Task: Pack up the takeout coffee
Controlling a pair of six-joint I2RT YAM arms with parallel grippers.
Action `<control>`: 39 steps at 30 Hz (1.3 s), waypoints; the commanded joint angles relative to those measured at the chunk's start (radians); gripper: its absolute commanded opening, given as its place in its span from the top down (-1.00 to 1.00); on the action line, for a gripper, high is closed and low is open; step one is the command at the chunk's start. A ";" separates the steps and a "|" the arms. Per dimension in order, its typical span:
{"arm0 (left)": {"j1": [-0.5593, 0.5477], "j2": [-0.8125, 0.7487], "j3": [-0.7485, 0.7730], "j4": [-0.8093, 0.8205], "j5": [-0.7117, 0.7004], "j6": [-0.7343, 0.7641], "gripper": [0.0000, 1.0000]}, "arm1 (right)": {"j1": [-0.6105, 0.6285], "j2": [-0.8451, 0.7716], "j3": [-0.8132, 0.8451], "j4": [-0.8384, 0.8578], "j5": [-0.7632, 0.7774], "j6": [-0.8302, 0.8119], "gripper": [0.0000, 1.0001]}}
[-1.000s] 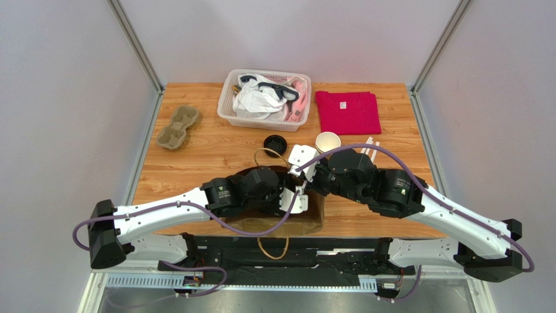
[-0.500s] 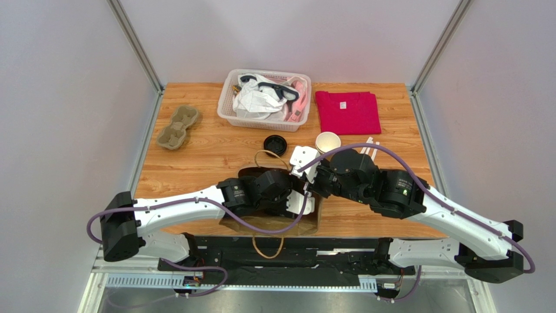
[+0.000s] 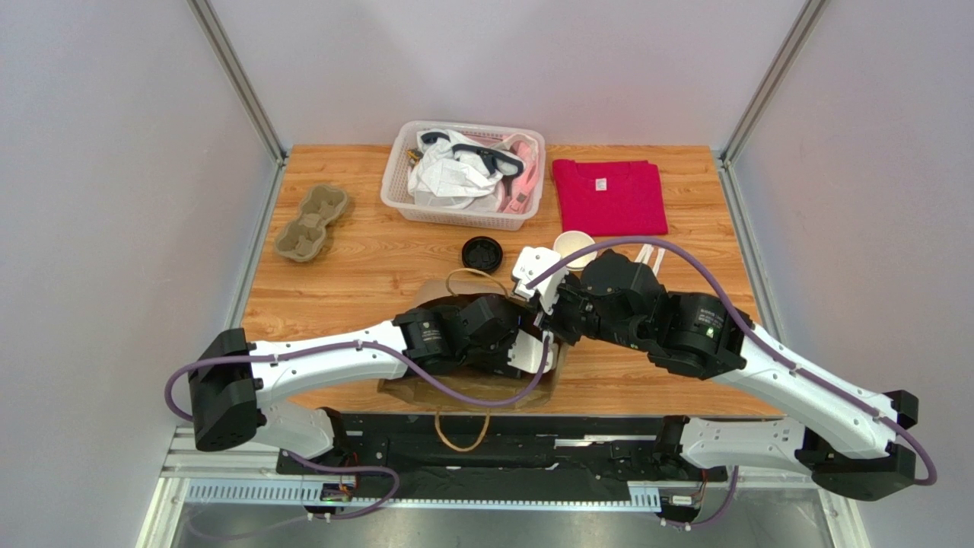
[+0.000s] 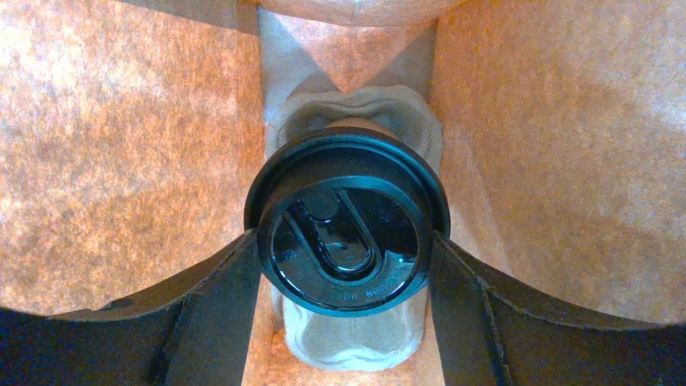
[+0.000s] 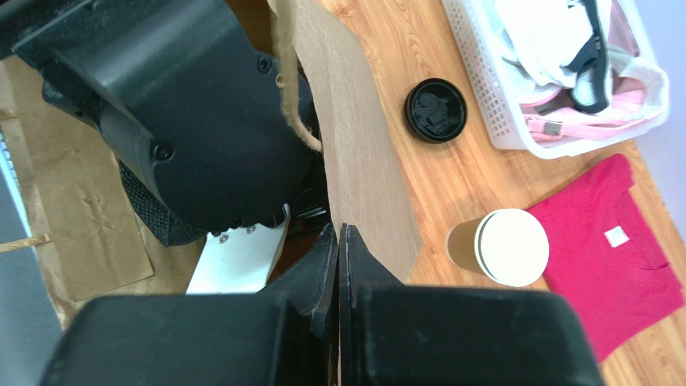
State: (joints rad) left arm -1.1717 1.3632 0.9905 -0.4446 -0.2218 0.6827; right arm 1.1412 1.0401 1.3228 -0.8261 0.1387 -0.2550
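Observation:
The left wrist view looks down inside the brown paper bag (image 4: 121, 145). There the takeout coffee (image 4: 346, 201), a cup under a round black lid, stands over a pulp cup tray (image 4: 354, 112) on the bag's floor. My left gripper (image 4: 346, 241) holds it, one finger against each side of the lid. The right gripper (image 5: 338, 233) is shut on the upper edge of the bag's wall (image 5: 354, 161) and holds it up. From the top camera the bag (image 3: 480, 391) lies at the near edge, the left wrist (image 3: 503, 337) sunk in its mouth.
An uncovered paper cup (image 3: 574, 248) and a loose black lid (image 3: 481, 252) stand behind the bag. A second pulp tray (image 3: 311, 223) is at the far left. A white basket (image 3: 402, 188) of clothes and a red shirt (image 3: 609, 196) sit at the back, white sticks (image 3: 649, 257) beside the cup.
The left arm has slid right and reached further into the bag. The bag has shifted slightly to the left. The right gripper has hardly moved, still holding the bag's rim.

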 commanded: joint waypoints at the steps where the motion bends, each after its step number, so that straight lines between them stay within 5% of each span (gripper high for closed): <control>1: -0.002 0.022 0.013 0.026 -0.036 0.032 0.99 | -0.063 0.017 0.042 -0.031 -0.097 0.045 1.00; 22: 0.124 0.142 0.254 -0.322 0.170 -0.014 1.00 | -0.397 0.332 0.357 -0.329 -0.758 -0.085 1.00; 39: 0.230 0.274 0.263 -0.315 0.266 -0.008 1.00 | -0.455 0.501 0.481 -0.423 -0.834 -0.132 1.00</control>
State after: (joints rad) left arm -0.9833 1.5658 1.2465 -0.7197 -0.0395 0.6918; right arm 0.6582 1.5139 1.7649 -1.2308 -0.5545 -0.3744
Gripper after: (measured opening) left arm 0.768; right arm 0.006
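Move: The coffee cup is already in the left hand, down inside the paper bag, with the cup carrier right beneath it, middle about 8 cm below and 2 cm left. From that hand, the loose lid lies some 17 cm ahead, 3 cm left, 12 cm down. The right hand pinches the bag's far rim near its right end; the bag's middle lies 8 cm left of it, about level fore and aft, 14 cm below. The cup stack is 20 cm ahead of the right hand, 9 cm right, 23 cm down. The bag, still pinched at its far rim, goes forward towards the loose lid: the shut right fingers carry it about 5 cm forward and 2 cm down, tipping some 30 degrees downward. Inside, the left hand keeps its grip round the cup's lid, dips and rises slightly, then takes the cup about 3.5 cm forward, ending a little left and lower. ##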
